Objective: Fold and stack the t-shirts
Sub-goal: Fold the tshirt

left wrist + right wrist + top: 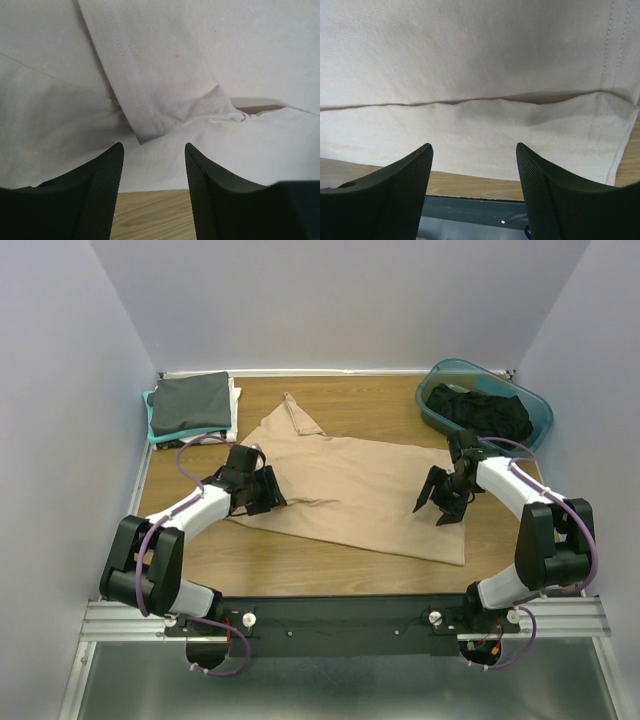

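Note:
A tan t-shirt (350,490) lies spread flat across the middle of the table, neck toward the back left. My left gripper (266,494) sits low at the shirt's left edge, jaws open. The left wrist view shows a sleeve (150,80) folded over the body just ahead of the open left gripper (152,150), with nothing between the fingers. My right gripper (438,506) hovers over the shirt's right part. It is open (474,150) and faces the shirt's near edge (485,140). Folded t-shirts (190,405) are stacked at the back left, dark grey on top.
A teal plastic tub (535,420) at the back right holds black cloth (482,412). Bare wood (300,565) runs between the shirt and the dark rail (330,615) at the table's near edge. Walls close in the left, back and right sides.

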`<state>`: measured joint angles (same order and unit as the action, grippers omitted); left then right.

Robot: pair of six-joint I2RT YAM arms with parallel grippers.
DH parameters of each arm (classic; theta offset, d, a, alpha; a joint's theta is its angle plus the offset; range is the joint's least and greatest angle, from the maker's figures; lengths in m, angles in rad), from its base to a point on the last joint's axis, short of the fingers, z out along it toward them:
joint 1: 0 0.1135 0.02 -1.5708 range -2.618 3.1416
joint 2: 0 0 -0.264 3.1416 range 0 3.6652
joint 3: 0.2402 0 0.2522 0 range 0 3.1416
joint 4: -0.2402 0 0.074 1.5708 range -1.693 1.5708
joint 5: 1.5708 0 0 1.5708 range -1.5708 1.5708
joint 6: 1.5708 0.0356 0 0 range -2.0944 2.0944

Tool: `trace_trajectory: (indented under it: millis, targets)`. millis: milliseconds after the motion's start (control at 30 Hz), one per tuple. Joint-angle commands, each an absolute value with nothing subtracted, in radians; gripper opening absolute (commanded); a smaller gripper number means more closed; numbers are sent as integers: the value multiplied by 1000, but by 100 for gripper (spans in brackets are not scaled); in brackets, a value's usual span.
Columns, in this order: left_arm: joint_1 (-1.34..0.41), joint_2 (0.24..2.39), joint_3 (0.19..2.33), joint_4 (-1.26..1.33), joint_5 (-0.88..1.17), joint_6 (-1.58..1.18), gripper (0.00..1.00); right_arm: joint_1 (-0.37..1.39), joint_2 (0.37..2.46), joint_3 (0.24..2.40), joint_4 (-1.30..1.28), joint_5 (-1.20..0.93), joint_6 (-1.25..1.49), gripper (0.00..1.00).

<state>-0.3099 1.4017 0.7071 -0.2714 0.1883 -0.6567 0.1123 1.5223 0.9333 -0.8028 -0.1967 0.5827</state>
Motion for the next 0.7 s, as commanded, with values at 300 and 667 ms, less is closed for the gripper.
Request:
trace_trajectory:
  millis: [300, 667]
  targets:
    - [-330, 1499, 779, -249, 143, -652, 49, 120, 1506, 907, -810, -192, 581, 75]
    - [-347, 1523, 831, -242, 144, -657, 4, 120, 1513, 911, -810, -192, 581, 75]
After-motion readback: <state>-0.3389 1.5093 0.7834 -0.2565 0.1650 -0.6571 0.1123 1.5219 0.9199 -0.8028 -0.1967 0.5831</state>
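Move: The lower corner of the sleeve's stitched hem lies just off the left hand's open fingers, about 2 cm ahead, 1 cm right and 2 cm below. Level with that corner, some 7 cm farther right, is the small open pucker in the cloth. The t-shirt's near edge runs about 4 cm back, straight behind the hand. From the right hand, the hem corner lies some 30 cm left and 2 cm ahead. The left fingers close on the sleeve's hem corner and pinch its cloth between their tips. The hand gets there by easing forward onto the corner and then slightly right, about 2 cm in all, sinking roughly 1 cm and coming up a touch at the very end, while the gap shrinks from over half open to nearly shut, most of it late. The wrist hardly turns. ##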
